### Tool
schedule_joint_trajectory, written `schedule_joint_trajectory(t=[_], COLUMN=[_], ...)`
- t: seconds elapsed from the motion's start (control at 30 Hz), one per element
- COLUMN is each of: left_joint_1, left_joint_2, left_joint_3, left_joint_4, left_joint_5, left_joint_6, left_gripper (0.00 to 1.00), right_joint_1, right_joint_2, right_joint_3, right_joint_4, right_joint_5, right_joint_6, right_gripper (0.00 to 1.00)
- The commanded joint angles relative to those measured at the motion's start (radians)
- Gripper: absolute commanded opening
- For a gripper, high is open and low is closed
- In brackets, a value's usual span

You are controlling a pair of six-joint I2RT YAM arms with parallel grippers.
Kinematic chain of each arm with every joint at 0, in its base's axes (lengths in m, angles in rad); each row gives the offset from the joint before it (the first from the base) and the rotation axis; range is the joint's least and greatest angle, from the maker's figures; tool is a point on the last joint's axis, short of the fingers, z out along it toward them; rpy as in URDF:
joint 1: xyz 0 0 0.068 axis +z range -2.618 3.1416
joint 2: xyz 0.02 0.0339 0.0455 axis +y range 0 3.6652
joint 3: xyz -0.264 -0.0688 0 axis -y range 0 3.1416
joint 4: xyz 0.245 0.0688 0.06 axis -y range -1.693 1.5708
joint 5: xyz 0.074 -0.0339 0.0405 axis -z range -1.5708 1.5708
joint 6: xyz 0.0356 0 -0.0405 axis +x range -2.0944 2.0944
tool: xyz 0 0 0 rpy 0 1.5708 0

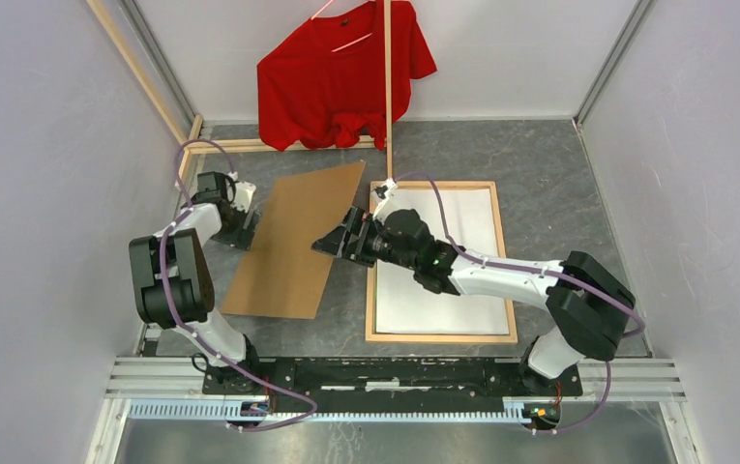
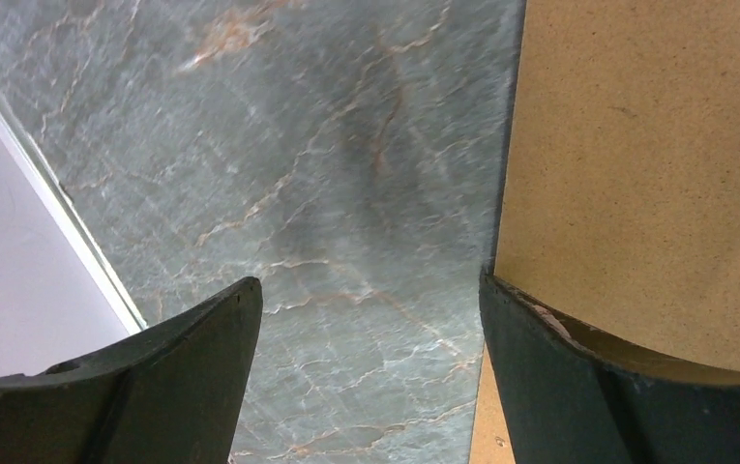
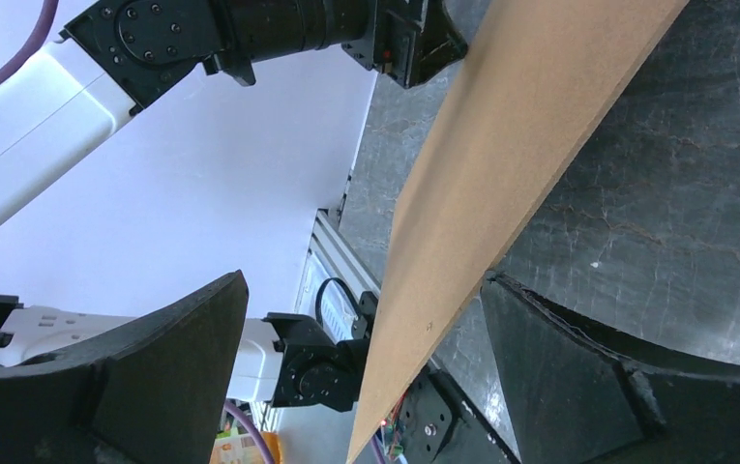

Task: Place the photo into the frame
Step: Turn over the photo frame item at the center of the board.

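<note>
The frame (image 1: 472, 184), thin light wood, lies flat on the right half of the table. Inside it lies the photo (image 1: 462, 232), plain white back up. Left of it a brown backing board (image 1: 293, 246) lies slanted. My left gripper (image 1: 250, 220) stands open at the board's left edge. In the left wrist view its fingers (image 2: 370, 280) straddle bare table, and the right finger sits over the board (image 2: 656, 174). My right gripper (image 1: 332, 240) is open at the board's right edge. The board (image 3: 501, 164) runs edge-on between its fingers (image 3: 366, 280), close to the right one.
A red T-shirt (image 1: 341, 77) hangs on a hanger at the back. Loose wood slats lean at the back left (image 1: 143, 72) and stand upright behind the frame (image 1: 388, 87). White walls close in both sides. An aluminium rail (image 1: 395, 372) carries the arm bases.
</note>
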Motion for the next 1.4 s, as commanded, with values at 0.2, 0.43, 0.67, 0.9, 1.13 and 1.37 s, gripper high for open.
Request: schedule_joint_trajectory(t=[0.2, 0.43, 0.67, 0.9, 1.13, 1.37], left_joint_1=[-0.189, -0.263, -0.281, -0.282, -0.279, -0.28], left_joint_2=[0.072, 0.078, 0.085, 0.072, 0.069, 0.064], left_joint_3=[-0.04, -0.029, -0.03, -0.036, -0.038, -0.038], left_joint_4=[-0.142, -0.146, -0.145, -0.135, -0.134, -0.135], left_joint_5=[0.164, 0.148, 0.128, 0.042, 0.037, 0.003], left_joint_6=[-0.084, -0.105, -0.113, -0.1, -0.097, -0.094], left_gripper=[0.9, 0.89, 0.89, 0.89, 0.89, 0.89], right_joint_1=[-0.018, -0.06, -0.088, -0.107, -0.107, -0.113], right_joint_2=[-0.097, -0.154, -0.153, -0.151, -0.202, -0.193], right_joint_3=[-0.161, -0.298, -0.359, -0.232, -0.229, -0.263], right_joint_4=[0.121, 0.143, 0.158, -0.212, -0.385, -0.354], right_joint_5=[0.035, 0.07, 0.055, 0.073, 0.156, 0.155], right_joint_6=[0.068, 0.099, 0.111, -0.07, -0.152, -0.149], right_gripper=[0.97, 0.92, 0.91, 0.93, 0.95, 0.93])
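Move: The brown board slants up from the left hand, its middle about 13 cm to that hand's right, 5 cm back and 8 cm above. From the right hand the board's middle lies some 9 cm left, 5 cm ahead and 10 cm below. The frame, lined with white, is centred about 24 cm right, 5 cm ahead and 19 cm below that same right hand. A wooden crossbar lies roughly 24 cm ahead and 10 cm right of the left hand. The brown board's left edge is still pushed by the left hand's right finger, which slides about 8 cm to the right, low over the table, turning slightly clockwise, then stops. At the raised right edge the open right hand goes right and down together towards the frame, about 12 cm each way, with a small rise near the end while its fingers dip some 25 degrees. ##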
